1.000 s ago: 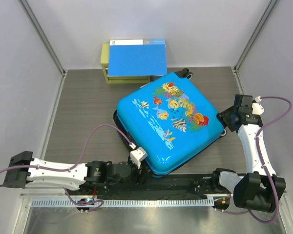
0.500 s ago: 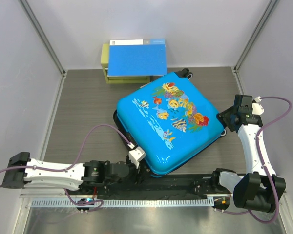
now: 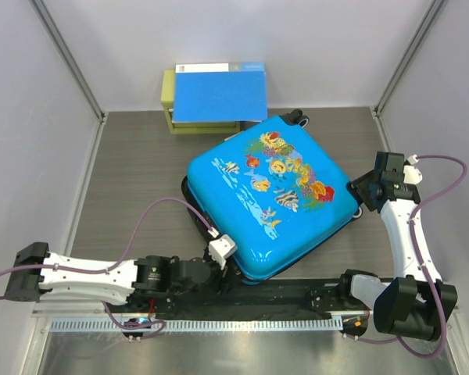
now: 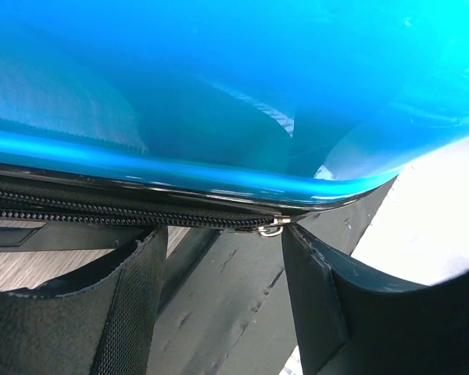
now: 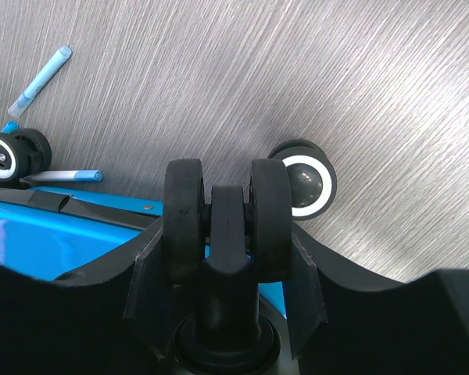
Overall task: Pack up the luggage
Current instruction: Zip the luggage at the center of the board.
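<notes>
The luggage (image 3: 270, 195) is a bright-blue hard-shell suitcase with a fish-and-coral print. It lies flat with its lid down in the middle of the table. My left gripper (image 3: 225, 264) is at its near corner. In the left wrist view the left gripper (image 4: 223, 250) is open, and the black zipper line with a small metal zipper pull (image 4: 272, 228) sits just past its fingertips (image 4: 316, 297), under the blue shell (image 4: 219, 94). My right gripper (image 3: 363, 192) is at the right corner. There its fingers (image 5: 152, 266) are shut on a black double wheel (image 5: 227, 215).
A flat blue folder (image 3: 219, 94) lies on a yellow-green drawer box (image 3: 169, 101) at the back. Two blue pens (image 5: 37, 82) (image 5: 62, 176) lie on the table by the other wheels (image 5: 306, 186) (image 5: 6, 156). A black strip (image 3: 297, 293) and a ribbed rail (image 3: 195, 324) run along the near edge.
My left arm has shifted very slightly at the suitcase's near corner. The suitcase and the right arm have not moved.
</notes>
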`<state>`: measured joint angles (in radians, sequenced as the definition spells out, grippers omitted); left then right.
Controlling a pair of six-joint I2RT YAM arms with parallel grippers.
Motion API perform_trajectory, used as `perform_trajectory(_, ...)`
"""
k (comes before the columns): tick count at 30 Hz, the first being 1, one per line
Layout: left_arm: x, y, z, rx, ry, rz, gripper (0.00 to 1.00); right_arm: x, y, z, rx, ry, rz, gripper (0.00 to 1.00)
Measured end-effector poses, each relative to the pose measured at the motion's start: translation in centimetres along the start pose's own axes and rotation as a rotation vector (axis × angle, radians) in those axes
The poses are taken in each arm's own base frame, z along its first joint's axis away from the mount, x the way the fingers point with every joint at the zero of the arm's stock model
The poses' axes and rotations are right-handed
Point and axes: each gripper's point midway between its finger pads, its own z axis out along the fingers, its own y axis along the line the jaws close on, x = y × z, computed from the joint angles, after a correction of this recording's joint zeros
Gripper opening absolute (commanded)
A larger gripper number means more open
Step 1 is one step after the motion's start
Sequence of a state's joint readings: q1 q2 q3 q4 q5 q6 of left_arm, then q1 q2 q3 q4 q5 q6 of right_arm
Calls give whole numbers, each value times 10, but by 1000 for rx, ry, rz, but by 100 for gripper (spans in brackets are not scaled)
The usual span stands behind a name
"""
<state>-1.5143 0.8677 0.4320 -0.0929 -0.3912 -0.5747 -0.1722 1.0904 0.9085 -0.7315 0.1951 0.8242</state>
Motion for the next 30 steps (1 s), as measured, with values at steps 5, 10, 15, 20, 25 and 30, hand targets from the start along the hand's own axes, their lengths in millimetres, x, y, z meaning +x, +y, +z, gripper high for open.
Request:
perform_trajectory(5, 1, 0, 0, -2, 13, 8, 42, 0, 0, 0, 0, 0, 0, 1)
perform_trajectory(10, 1, -5, -1, 14, 14, 14, 20, 0, 0, 0, 1, 0, 0, 1)
perform_trajectory(15, 1, -4, -1, 12, 13, 11, 0, 0, 0, 1, 2, 1, 1, 1)
perform_trajectory(20, 1, -4, -2, 12, 14, 3, 0, 0, 0, 1, 2, 1, 2, 1)
perform_trajectory(25, -11, 3, -13, -18, -34, -57, 0, 2, -1, 2, 4, 5, 5, 1)
perform_trajectory(30, -54, 15, -25, -78, -182, -165, 0, 3, -2, 3, 5, 6, 6, 1)
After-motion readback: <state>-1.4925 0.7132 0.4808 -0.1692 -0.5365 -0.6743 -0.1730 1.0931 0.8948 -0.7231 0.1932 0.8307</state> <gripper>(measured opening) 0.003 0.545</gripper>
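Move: The left hand's open fingers are already around the zipper pull at the luggage's near corner. The pull is about 1 cm back and 1 cm right of the finger midpoint, at its height. The lid corner lies roughly 6 cm right, 2 cm forward and 5 cm above. The carry handle, on the luggage's left side, is some 15 cm ahead, 9 cm left and 2 cm lower. From the right hand the pull is about 23 cm back, 42 cm left and 3 cm lower. The left fingers shut completely at the zipper pull beside the seam, the hand almost still, but touch with the pull can't be made out. The hand then climbs quickly about 5 cm and goes some 3 cm forward, turning about 10 degrees counter-clockwise, away from the pull with its tips closed on nothing visible. The right hand stays put, keeping its grip on the luggage's far right corner fitting. ##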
